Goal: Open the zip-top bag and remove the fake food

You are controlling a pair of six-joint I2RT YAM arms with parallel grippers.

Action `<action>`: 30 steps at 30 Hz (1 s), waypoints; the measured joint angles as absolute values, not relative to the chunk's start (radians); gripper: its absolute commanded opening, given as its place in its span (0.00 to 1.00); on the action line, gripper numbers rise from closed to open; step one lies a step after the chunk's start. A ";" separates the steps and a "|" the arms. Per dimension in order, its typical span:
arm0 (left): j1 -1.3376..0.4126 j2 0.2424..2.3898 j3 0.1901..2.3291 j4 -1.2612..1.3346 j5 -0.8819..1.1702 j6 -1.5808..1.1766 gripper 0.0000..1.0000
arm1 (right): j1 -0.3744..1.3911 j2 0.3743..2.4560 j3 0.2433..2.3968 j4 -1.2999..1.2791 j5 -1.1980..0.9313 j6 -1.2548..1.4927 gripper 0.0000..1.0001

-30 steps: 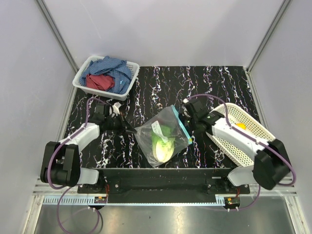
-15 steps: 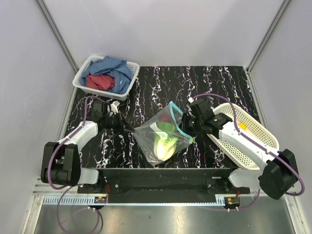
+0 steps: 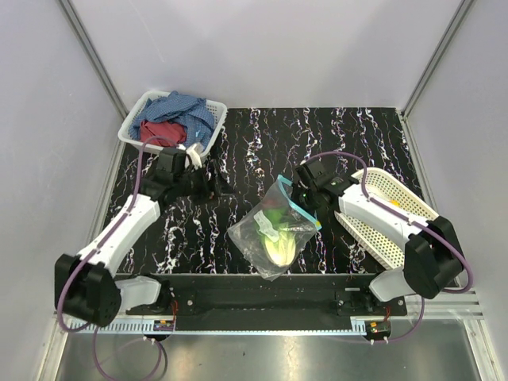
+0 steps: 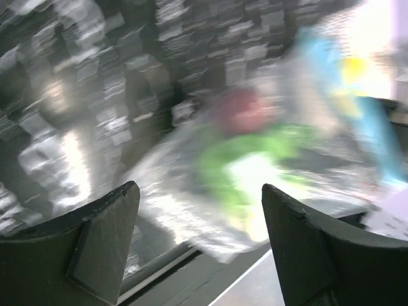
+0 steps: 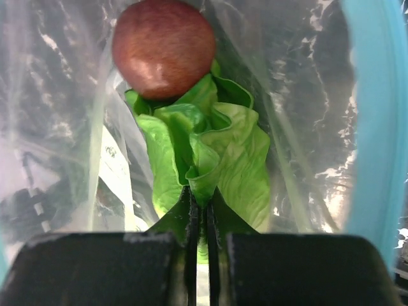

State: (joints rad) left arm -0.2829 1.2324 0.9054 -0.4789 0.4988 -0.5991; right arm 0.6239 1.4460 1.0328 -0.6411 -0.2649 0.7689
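Observation:
The zip-top bag (image 3: 270,246) lies in the middle of the table, its teal zip strip (image 3: 300,205) toward my right gripper (image 3: 297,202). That gripper reaches into the open mouth. In the right wrist view the right gripper (image 5: 203,203) is shut on a leaf of the light-green lettuce (image 5: 224,150), with a dark purple-red round piece (image 5: 164,48) beyond it and the teal strip (image 5: 376,127) at the right. My left gripper (image 3: 216,187) is open and empty, apart from the bag at its far left. Its blurred wrist view shows the bag (image 4: 255,159) beyond the open left gripper (image 4: 201,255).
A white perforated oval basket (image 3: 401,208) lies at the right under the right arm. A white basket (image 3: 205,136) with blue and red cloths stands at the back left, just behind the left gripper.
The left gripper has let go of the bag's corner and moved back toward the cloth basket. The right gripper has gone into the bag mouth and shut on the lettuce. The bag shifted right.

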 measured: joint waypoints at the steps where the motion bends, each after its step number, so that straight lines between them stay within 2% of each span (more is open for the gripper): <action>1: -0.318 1.209 0.938 -0.466 0.500 -0.634 0.82 | 0.628 1.446 1.033 -0.640 -0.257 0.771 0.00; 5: -0.442 1.223 1.051 -0.422 0.495 -0.753 0.77 | 0.655 1.446 1.033 -0.639 -0.243 0.768 0.00; 9: -0.554 1.345 1.193 -0.434 0.445 -0.874 0.77 | 0.672 1.441 1.032 -0.638 -0.228 0.764 0.00; 15: -0.598 1.534 1.343 -0.526 0.382 -1.004 0.77 | 0.675 1.400 1.031 -0.634 -0.193 0.751 0.00; 22: -0.649 1.654 1.427 -0.621 0.343 -1.055 0.78 | 0.697 1.375 1.017 -0.617 -0.166 0.744 0.00; 25: -0.669 1.697 1.477 -0.628 0.342 -1.054 0.69 | 0.707 1.373 1.007 -0.614 -0.165 0.741 0.00; 26: -0.675 1.702 1.481 -0.628 0.342 -1.050 0.54 | 0.709 1.372 1.003 -0.613 -0.165 0.740 0.00; 30: -0.688 1.704 1.483 -0.631 0.344 -1.020 0.34 | 0.710 1.368 0.991 -0.610 -0.164 0.740 0.00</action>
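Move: The part of the bag's blue zip lip that the empty left hand goes for lies some 17 cm to its right, about 2 cm ahead and roughly level with it. The red fruit in the bag is about 13 cm right, 6 cm back and 12 cm below that hand, and the lettuce's middle is about 15 cm right, 14 cm back and 12 cm below. From the right hand, already in the bag's mouth, the same lip is about 6 cm ahead, 1 cm left and 5 cm above. The left hand, fingers already wide, swings about 16 cm to the right towards the far end of the bag's zip lip, arching up some 9 cm and sinking again to finish a few centimetres above its starting height, its fingers tipping about 15 degrees further down. It slows at the lip with its fingers about the blue strip and begins to close them, ending half open, while the right hand stays almost in place, still shut on the lettuce's leaf tip inside the mouth and tilting only slightly. ##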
